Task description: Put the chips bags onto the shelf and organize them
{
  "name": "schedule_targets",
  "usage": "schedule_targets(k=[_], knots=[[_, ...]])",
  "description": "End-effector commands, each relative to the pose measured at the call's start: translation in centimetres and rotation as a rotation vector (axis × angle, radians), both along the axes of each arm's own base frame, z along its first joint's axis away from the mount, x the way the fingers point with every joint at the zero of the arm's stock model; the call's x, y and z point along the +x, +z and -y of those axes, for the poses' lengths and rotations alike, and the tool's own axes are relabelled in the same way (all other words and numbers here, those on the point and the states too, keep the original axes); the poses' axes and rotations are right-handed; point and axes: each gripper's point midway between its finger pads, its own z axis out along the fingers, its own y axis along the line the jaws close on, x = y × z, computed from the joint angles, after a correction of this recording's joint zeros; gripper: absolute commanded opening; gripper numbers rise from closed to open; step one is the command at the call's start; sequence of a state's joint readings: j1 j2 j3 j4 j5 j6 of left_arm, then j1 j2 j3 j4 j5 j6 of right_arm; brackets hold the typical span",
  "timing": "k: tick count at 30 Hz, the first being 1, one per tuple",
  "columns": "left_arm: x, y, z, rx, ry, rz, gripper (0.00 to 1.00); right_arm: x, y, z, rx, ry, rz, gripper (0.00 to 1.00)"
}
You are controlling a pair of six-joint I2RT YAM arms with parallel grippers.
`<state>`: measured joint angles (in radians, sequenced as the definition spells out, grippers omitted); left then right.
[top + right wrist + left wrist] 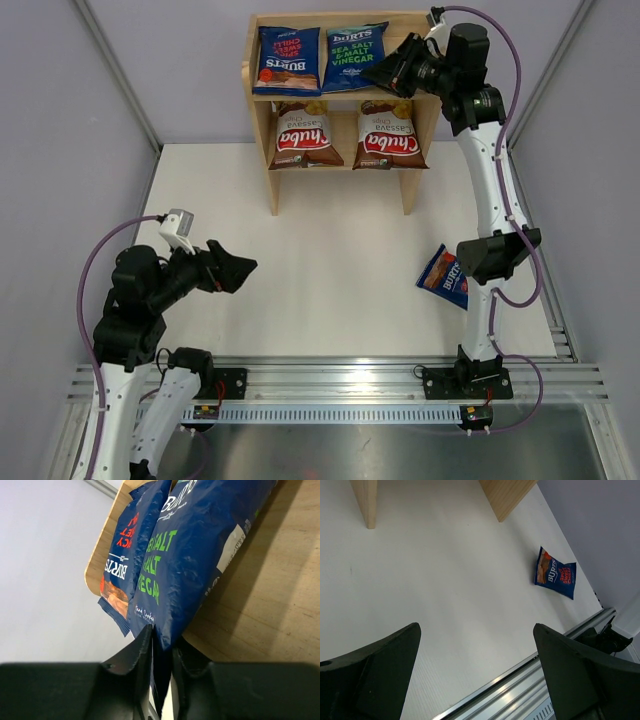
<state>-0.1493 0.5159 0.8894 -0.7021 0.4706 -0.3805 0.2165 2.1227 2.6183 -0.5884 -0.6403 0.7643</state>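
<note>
The wooden shelf (262, 95) stands at the back of the table. On its top tier lie two blue Burts bags, a red-lettered one (288, 58) and a sea salt one (352, 55). Two brown Chuba bags (305, 135) (389, 135) stand side by side on the lower tier. My right gripper (390, 68) is at the top tier's right end. Its jaws (162, 637) stand slightly apart round the sea salt bag's (195, 555) near edge, with a thin gap showing beside the bag. A third Burts bag (445, 275) (555, 573) lies flat on the table at the right. My left gripper (235, 270) (476, 626) hovers wide open and empty over the table's near left.
The shelf's two front legs (367, 500) rest on the white table. A metal rail (340, 380) runs along the near edge. The right arm's elbow (495, 255) hangs just beside the loose bag. Grey walls close in both sides.
</note>
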Motion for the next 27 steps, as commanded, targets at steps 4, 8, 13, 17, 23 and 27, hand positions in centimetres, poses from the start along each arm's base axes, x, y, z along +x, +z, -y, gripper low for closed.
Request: schedule_targets(k=[4, 8, 13, 17, 23, 27], knots=[[-0.2, 1.2, 0.4, -0.003, -0.031, 0.066, 0.99, -0.6, 1.4, -0.7, -0.031, 0.009, 0.087, 0.25], [-0.2, 1.1, 0.4, -0.003, -0.032, 0.061, 0.99, -0.7, 1.1, -1.5, -0.019, 0.049, 0.083, 0.19], [-0.3, 1.0, 0.3, 0.001, -0.028, 0.060, 0.99, -0.8, 1.5, -2.1, 0.002, 0.077, 0.101, 0.18], [-0.3, 1.1, 0.3, 0.006, -0.030, 0.064, 0.99, -0.5, 1.4, -2.0, -0.007, 0.064, 0.102, 0.29], [-0.4, 1.1, 0.4, 0.008, -0.035, 0.064, 0.99, -0.7, 1.8, -0.6, -0.062, -0.005, 0.129, 0.64], [-0.8, 1.4, 0.8, -0.003, -0.061, 0.072, 0.99, -0.5, 1.1, 0.0, -0.111, -0.036, 0.131, 0.67]])
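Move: The right hand still has the lower right corner of the sea salt bag between its nearly shut fingers; that bag's middle lies about 5 cm farther out and 4 cm to the left, roughly level. The sweet chilli bag on the same shelf is some 15 cm left and 5 cm ahead. The right-hand cassava bag sits one shelf down, about 17 cm below, 6 cm right and 4 cm ahead. From the left hand the sea salt bag is about 35 cm ahead, 18 cm right and 20 cm up. Leftward first, slowly, by about 1 cm and sinking a touch, the right hand eases the pinched corner of the sea salt bag towards the sweet chilli bag. Then it lifts about 1.5 cm, tilting up some 5 degrees, as the fingers spread to around two-thirds open and let go of the corner, staying on either side of it. ##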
